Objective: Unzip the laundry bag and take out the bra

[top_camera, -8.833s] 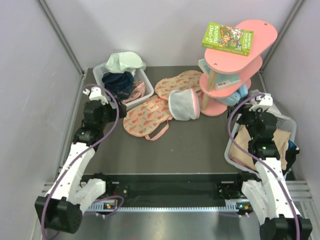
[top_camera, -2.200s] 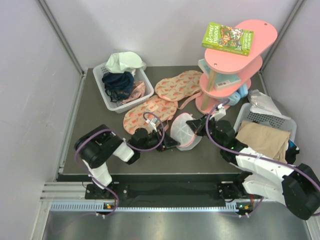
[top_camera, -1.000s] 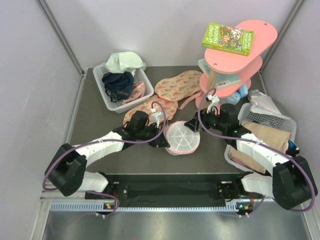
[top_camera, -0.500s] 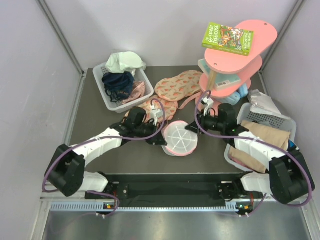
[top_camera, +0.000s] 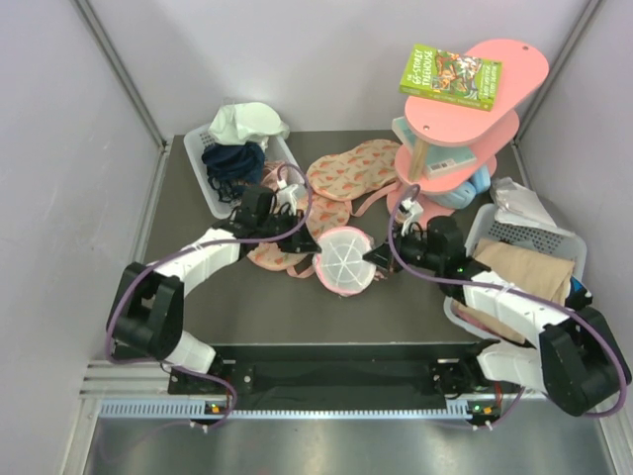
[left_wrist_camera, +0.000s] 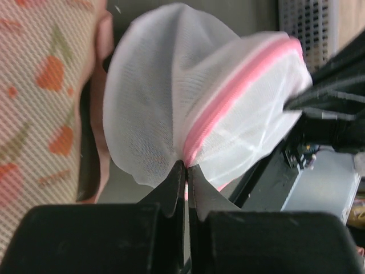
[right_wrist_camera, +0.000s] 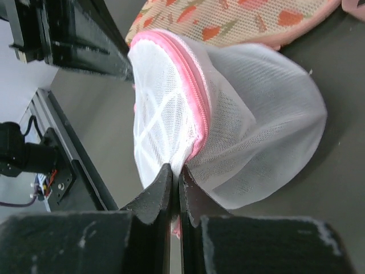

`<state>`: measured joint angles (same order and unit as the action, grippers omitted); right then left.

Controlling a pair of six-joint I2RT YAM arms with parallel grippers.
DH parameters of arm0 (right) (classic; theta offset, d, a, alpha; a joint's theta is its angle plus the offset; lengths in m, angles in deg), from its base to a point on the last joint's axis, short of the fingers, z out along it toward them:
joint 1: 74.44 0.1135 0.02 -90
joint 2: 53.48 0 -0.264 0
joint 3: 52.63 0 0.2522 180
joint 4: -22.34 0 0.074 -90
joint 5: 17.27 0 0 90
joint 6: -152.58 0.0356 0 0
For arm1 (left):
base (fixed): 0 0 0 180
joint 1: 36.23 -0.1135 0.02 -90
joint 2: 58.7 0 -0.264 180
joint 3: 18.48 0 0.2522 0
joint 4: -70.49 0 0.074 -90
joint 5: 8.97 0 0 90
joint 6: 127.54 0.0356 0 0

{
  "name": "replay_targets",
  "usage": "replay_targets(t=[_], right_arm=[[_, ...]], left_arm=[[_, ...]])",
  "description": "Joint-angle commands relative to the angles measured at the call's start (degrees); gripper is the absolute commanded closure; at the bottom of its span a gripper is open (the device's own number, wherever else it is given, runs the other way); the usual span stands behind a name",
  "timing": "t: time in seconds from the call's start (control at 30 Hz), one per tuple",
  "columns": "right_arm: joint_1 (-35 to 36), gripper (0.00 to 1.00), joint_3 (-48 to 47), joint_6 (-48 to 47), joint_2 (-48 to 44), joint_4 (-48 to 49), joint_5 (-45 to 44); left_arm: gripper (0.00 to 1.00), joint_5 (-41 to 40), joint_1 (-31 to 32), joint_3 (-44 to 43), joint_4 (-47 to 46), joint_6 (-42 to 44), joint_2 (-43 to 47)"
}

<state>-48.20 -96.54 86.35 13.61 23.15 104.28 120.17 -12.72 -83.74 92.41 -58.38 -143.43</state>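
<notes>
The laundry bag, a round white mesh pouch with pink zip trim, is held between both arms at the table's middle. My left gripper is shut on the bag's left edge. In the left wrist view its tips pinch the pink trim of the laundry bag. My right gripper is shut on the opposite edge. In the right wrist view its tips clamp mesh and trim of the laundry bag. The bra is hidden.
Flat pink fruit-print fabric pieces lie behind the bag. A white basket of clothes stands at the back left. A pink tiered stand carries a green book. A white basket with beige cloth stands at the right.
My right gripper has closed from wide open onto the bag's rim. The bag has shifted a little left and back with the left gripper, and the left arm has swung toward the back.
</notes>
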Motion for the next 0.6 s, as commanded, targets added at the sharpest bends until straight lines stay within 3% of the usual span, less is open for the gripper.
replay_targets(t=[0.0, 0.07, 0.1, 0.13, 0.23, 0.37, 0.57], right_arm=[[3.20, 1.00, 4.13, 8.28, -1.61, -2.88, -7.18], [3.55, 1.00, 7.19, 11.28, -2.58, 0.44, -8.87], [3.90, 1.00, 8.43, 14.69, -2.84, 2.64, -10.35], [3.99, 1.00, 9.57, 16.29, -2.93, 4.57, -10.98], [4.61, 1.00, 13.09, 22.62, -3.37, 11.17, -16.16], [6.19, 1.00, 14.86, 27.46, -3.98, 16.01, -23.19], [7.86, 1.00, 15.03, 33.61, -2.84, 21.99, -28.56]], left_arm=[[1.00, -4.06, -2.50, -7.55, -10.53, -2.97, -2.72], [0.97, -7.48, -2.68, -8.43, -10.62, -3.77, -3.95], [0.88, -8.10, -2.59, -9.31, -10.54, -4.03, -4.13], [0.64, -9.15, -2.68, -9.31, -10.19, -4.47, -3.87], [0.31, -11.35, -2.50, -6.34, -10.89, -5.43, -0.62], [0.24, -18.29, -1.89, 1.92, -11.15, -8.16, 6.23], [0.23, -19.01, 4.51, 17.37, -18.95, -18.00, 14.06]])
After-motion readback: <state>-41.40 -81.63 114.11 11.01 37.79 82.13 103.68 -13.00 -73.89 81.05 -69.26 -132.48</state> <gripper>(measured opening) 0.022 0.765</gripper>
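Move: My left fingers are still shut on the pink zip edge of the white laundry bag; the bag's middle lies about 6 cm to their right, 3 cm back and 4 cm lower. My right fingers still pinch its other side, its middle about 5 cm to their left, level ahead and 4 cm below. The near patterned pouch is some 5 cm ahead and 5 cm left of my left hand, 10 cm lower. The pink shelf's foot is roughly 11 cm ahead and 12 cm right of my right hand, 10 cm down. With my left fingers on the pink zip edge I go forward about 7 cm, opening them wide on the way and letting go, then swing left and back some 4 cm, a little higher, turning counter-clockwise about 20 degrees, clear of the laundry bag. Meanwhile my right hand keeps its pinch and sinks about 6 cm with a slight draw back, tipping down and turning clockwise, then begins to rise again. ##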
